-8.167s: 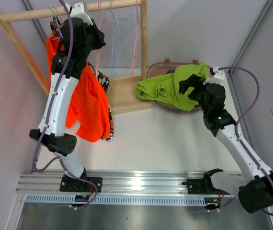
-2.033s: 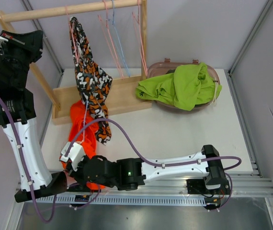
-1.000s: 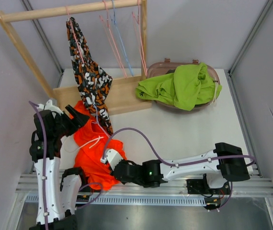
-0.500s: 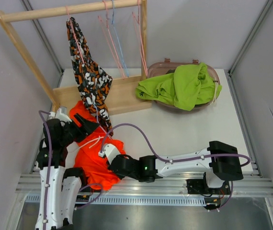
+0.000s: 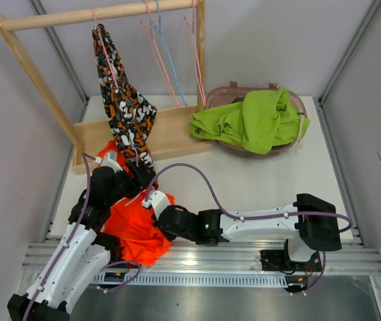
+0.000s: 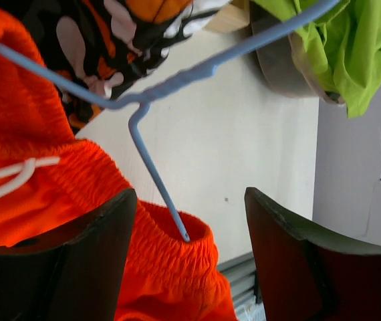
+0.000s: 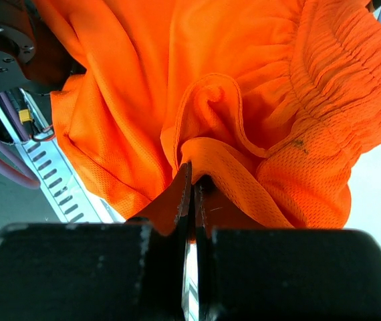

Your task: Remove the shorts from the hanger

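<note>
The bright orange shorts (image 5: 132, 227) hang above the table at the front left. A blue wire hanger (image 6: 152, 100) still has its end tucked inside their elastic waistband (image 6: 177, 247). My left gripper (image 6: 190, 264) is open, one finger on each side of that hanger end. My right gripper (image 7: 192, 175) is shut on a fold of the orange shorts (image 7: 244, 73); from above it (image 5: 156, 212) sits at their right edge. The camouflage shorts (image 5: 123, 107) hang from the rack. The lime green shorts (image 5: 250, 120) lie in the basket.
The wooden rack (image 5: 177, 130) stands at the back left, and thin pink and blue hangers (image 5: 160, 47) hang from its rod. The brown basket (image 5: 222, 92) sits at the back right. The metal rail (image 5: 244, 257) runs along the near edge, just beside the orange shorts.
My left arm has swung in from the left and brought its gripper down over the waistband and hanger end, its jaws narrowing a little. The right gripper has moved across and down to the orange shorts and closed on them.
</note>
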Controlling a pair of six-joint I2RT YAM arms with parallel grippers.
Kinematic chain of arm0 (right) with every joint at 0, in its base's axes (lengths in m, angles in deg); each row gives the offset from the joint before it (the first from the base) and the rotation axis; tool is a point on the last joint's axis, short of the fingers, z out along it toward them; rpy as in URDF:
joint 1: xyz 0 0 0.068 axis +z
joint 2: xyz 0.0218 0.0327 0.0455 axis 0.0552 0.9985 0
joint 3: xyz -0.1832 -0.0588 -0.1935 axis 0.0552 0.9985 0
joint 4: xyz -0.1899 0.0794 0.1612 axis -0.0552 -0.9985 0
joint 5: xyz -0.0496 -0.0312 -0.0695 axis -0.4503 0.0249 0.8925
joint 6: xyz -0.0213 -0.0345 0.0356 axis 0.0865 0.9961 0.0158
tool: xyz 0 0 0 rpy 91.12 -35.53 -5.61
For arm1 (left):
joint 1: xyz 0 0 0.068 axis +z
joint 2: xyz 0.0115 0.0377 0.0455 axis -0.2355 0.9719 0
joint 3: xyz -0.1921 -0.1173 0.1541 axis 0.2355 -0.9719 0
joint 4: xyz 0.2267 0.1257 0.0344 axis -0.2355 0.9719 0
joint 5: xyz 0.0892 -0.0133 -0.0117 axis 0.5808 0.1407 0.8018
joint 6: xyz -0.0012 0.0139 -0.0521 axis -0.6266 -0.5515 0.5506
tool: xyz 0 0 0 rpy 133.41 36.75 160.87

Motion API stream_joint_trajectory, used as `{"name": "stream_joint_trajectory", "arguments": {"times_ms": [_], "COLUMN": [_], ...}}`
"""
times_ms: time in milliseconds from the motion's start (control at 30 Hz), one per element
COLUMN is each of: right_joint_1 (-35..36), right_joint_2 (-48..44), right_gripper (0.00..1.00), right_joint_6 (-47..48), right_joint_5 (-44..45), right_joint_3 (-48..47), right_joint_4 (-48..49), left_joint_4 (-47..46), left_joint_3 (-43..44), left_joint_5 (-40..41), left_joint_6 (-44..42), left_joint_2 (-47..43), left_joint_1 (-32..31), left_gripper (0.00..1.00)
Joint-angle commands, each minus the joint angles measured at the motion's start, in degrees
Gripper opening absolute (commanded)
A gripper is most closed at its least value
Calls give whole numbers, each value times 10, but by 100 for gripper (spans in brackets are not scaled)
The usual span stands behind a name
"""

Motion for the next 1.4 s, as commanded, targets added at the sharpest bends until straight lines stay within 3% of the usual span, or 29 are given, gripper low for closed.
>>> {"name": "stream_joint_trajectory", "arguments": {"times_ms": [0,300,400,433,500,700,933,1067,1367], "right_joint_1": [-4,-13,-18,-20,-19,-19,-11,2,46], "right_joint_2": [-24,-37,-39,-39,-40,-40,-41,-46,-76], "right_gripper": [0,0,0,0,0,0,0,0,0], "right_joint_6": [-11,-14,-14,-15,-15,-15,-7,-9,-37], "right_joint_5": [-2,-7,-9,-9,-9,-11,-6,7,57], "right_joint_3": [8,25,27,27,28,25,6,5,30], "right_joint_4": [22,25,26,26,27,32,25,15,-5], "left_joint_4": [-77,-162,-172,-172,-155,-71,47,98,140], "left_joint_3": [-7,-42,-41,-38,-23,56,230,342,468], "left_joint_5": [73,120,122,135,147,159,171,203,308], "left_joint_6": [31,62,68,69,71,41,19,-6,-70], "left_joint_2": [22,86,98,98,90,70,41,43,66], "left_joint_1": [-17,-48,-58,-62,-65,-73,-73,-73,-73], "left_gripper": [71,52,28,8,0,0,0,0,0]}}
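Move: The left hand, open, has the hook of the blue hanger just beyond its fingertips, about 4 cm ahead, 1 cm to the right and 3 cm lower. The hanging patterned shorts are some 15 cm ahead, 5 cm left and 8 cm up, and the bulk of the orange shorts lies about 10 cm back, 4 cm left and 9 cm down. From the right hand, already shut on the orange shorts, the hook is roughly 18 cm ahead, 1 cm left and level. The left hand eases about 3 cm forward and 3 cm down until the hook of the blue hanger stands between its fingers, shuts on it, then lifts briskly by some 25 cm, drifting about 5 cm left and a little back as the fingers tip upward some 20 degrees and turn counter-clockwise. The right hand keeps its pinch on the orange shorts all the while, staying low near the table's front edge and, late in the lift, drawing roughly 3 cm back and 3 cm up. ##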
